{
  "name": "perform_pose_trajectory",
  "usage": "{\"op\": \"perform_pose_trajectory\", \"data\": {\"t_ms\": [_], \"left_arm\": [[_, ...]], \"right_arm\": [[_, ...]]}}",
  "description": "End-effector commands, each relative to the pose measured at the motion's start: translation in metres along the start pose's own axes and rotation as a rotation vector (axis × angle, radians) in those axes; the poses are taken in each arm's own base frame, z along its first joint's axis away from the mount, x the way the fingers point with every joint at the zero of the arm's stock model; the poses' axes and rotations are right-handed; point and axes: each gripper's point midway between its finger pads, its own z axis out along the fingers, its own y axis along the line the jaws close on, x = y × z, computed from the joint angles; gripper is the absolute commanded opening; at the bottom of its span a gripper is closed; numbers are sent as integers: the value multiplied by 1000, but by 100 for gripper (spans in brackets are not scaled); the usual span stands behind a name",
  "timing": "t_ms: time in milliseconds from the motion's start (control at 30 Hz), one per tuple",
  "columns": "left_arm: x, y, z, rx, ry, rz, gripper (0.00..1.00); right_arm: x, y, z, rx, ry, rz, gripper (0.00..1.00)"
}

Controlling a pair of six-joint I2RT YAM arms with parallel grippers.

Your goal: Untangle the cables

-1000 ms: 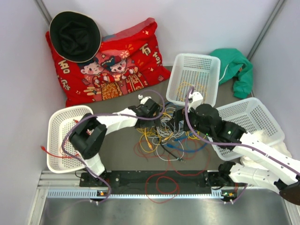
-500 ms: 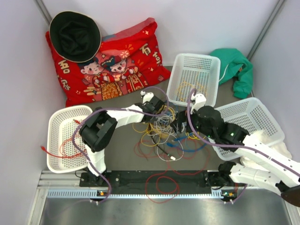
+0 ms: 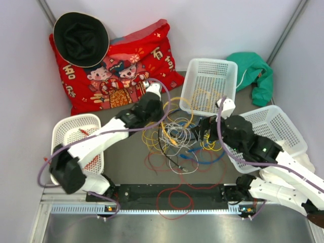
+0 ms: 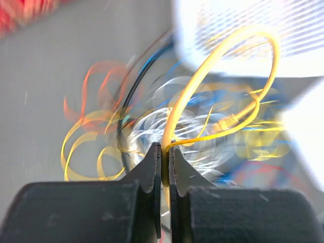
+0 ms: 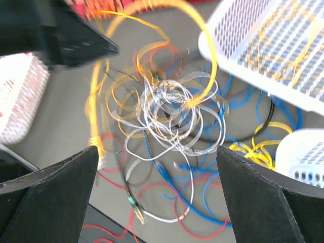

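Observation:
The cables (image 3: pixel 177 137) lie tangled mid-table: white coils, yellow, blue, red and black wires. My left gripper (image 3: pixel 163 107) is above the tangle's back left, shut on a yellow cable (image 4: pixel 202 66) that arches up in a loop toward the back basket, its plug end (image 4: pixel 229 120) hanging free. In the left wrist view the jaws (image 4: pixel 165 152) pinch this cable tightly. My right gripper (image 3: pixel 203 130) is at the tangle's right side, wide open and empty above the white coil (image 5: pixel 172 114), blue cable (image 5: pixel 185 172) and red cable (image 5: pixel 202 230).
A white basket (image 3: pixel 198 68) with yellow wires stands at the back. Another basket (image 3: pixel 291 132) is at the right, and a third (image 3: pixel 61 132) with a red wire is at the left. A red pillow (image 3: pixel 126 66), black hat (image 3: pixel 81 38) and green cloth (image 3: pixel 255 71) lie behind. A red cable (image 3: pixel 174 198) crosses the front rail.
My left gripper has risen and pulled back and left, drawing the yellow cable up out of the tangle into a wide loop. My right gripper has shifted slightly right.

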Motion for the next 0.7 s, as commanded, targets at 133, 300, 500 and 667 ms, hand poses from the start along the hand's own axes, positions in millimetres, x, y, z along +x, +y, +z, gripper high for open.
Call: {"op": "perform_pose_trajectory", "data": {"t_ms": [133,300,500,667], "left_arm": [[-58,-75,-87,480,-171,199,0],[-50,-78,-97,535,-178,208,0],[-41,-80,-104,579,-169,225,0],[-37,-80,-109,595,-159,242,0]], "right_arm": [[-90,30,-32,-109,-219,24,99],[-111,49,-37,-193,-272,45,99],[-111,58,-25,-218,-270,2,99],[-98,48,3,-127,-194,-101,99]]}}
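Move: The left gripper already holds the thick yellow cable; the cable's drooping loop reaches about 11 cm to its right and 2 cm back, roughly at its height. From the open right gripper that loop hangs about 6 cm ahead, 1 cm left and a few cm lower. The white tangle lies some 5 cm left of the right gripper, 2 cm ahead and 24 cm below; the far basket is about 20 cm ahead and 8 cm right, 22 cm lower. Rising and drawing back, the left hand keeps its pinch on the thick yellow cable, climbs nearly 12 cm before settling a little lower, goes about 6 cm back and 3 cm right, and turns some 30 degrees clockwise, bringing the loop towards the right gripper. The right hand rises about 9 cm, tips its open fingers slightly up, then eases left to the loop without closing. ##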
